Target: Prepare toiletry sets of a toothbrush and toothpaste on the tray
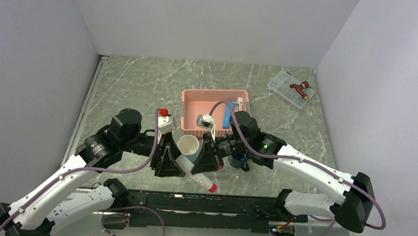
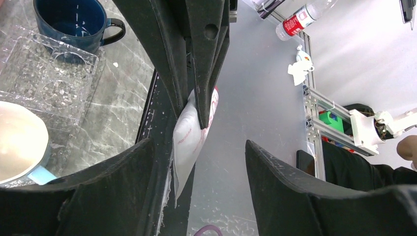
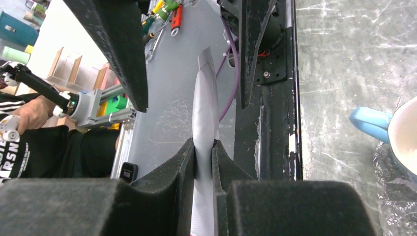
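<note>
A white tube (image 1: 198, 177) with red lettering and a red cap hangs over the table's near edge. My right gripper (image 3: 204, 142) is shut on its flat body (image 3: 205, 113). My left gripper (image 2: 197, 142) stands open around the tube's crimped end (image 2: 186, 142), which lies close to one finger and apart from the other. In the top view the two grippers (image 1: 173, 162) (image 1: 206, 161) face each other. A blue toothpaste (image 1: 227, 118) and a whitish toothbrush (image 1: 240, 104) lie in the pink basket (image 1: 196, 103). The clear tray (image 2: 46, 81) lies under the cups.
A white cup (image 1: 188, 146) with a light blue handle and a dark blue mug (image 2: 71, 19) stand at the tray. A small clear box (image 1: 291, 89) with a brown item sits at the back right. The black rail (image 1: 201, 203) runs along the near edge.
</note>
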`<state>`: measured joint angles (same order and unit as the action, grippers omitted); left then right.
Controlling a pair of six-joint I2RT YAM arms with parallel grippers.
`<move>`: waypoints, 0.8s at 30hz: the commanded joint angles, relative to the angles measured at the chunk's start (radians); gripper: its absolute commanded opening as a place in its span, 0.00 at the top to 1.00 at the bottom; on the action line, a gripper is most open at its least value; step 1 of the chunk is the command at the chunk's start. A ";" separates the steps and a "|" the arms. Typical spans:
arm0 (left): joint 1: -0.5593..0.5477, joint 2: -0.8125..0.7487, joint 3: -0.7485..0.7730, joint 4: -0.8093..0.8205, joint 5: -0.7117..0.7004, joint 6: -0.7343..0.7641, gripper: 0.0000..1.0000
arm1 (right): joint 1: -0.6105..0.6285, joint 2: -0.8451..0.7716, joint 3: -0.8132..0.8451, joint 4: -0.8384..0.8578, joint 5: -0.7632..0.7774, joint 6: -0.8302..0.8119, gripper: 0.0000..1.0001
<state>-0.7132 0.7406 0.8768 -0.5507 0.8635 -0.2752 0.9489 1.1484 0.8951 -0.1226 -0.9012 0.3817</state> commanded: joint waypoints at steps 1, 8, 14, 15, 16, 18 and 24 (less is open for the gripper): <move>-0.004 0.006 0.019 0.021 0.041 0.015 0.31 | 0.005 -0.001 0.070 0.054 0.002 -0.021 0.84; -0.004 0.003 0.019 0.021 0.042 0.019 0.47 | 0.006 0.007 0.074 0.051 0.004 -0.020 0.84; -0.005 0.008 0.026 0.011 0.039 0.028 0.54 | 0.012 0.011 0.074 0.046 0.007 -0.024 0.84; -0.005 0.008 0.027 0.012 0.041 0.029 0.55 | 0.014 0.012 0.076 0.045 0.008 -0.024 0.84; -0.004 0.007 0.027 0.011 0.041 0.030 0.57 | 0.014 0.012 0.076 0.044 0.010 -0.025 0.84; -0.004 0.009 0.027 0.008 0.042 0.036 0.64 | 0.016 0.011 0.077 0.043 0.011 -0.027 0.84; -0.004 0.010 0.023 0.016 0.047 0.034 0.89 | 0.018 0.017 0.076 0.043 0.011 -0.029 0.83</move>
<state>-0.7132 0.7509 0.8768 -0.5674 0.8738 -0.2512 0.9638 1.1637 0.9230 -0.1242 -0.8989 0.3714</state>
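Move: The toothpaste, already held by the right hand, has its middle about 5 cm right and 2 cm back of the left hand, its flat end between the left fingers. The light blue mug stands some 4 cm ahead and 1 cm right of the left hand, roughly 20 cm below; the dark blue mug is about 2 cm ahead and 23 cm right. The toothpaste's middle lies some 2 cm back and 1 cm right of the right hand. Left hand stays nearly still, closing over half its range to pinch the toothpaste's flat end; right keeps its grip. ##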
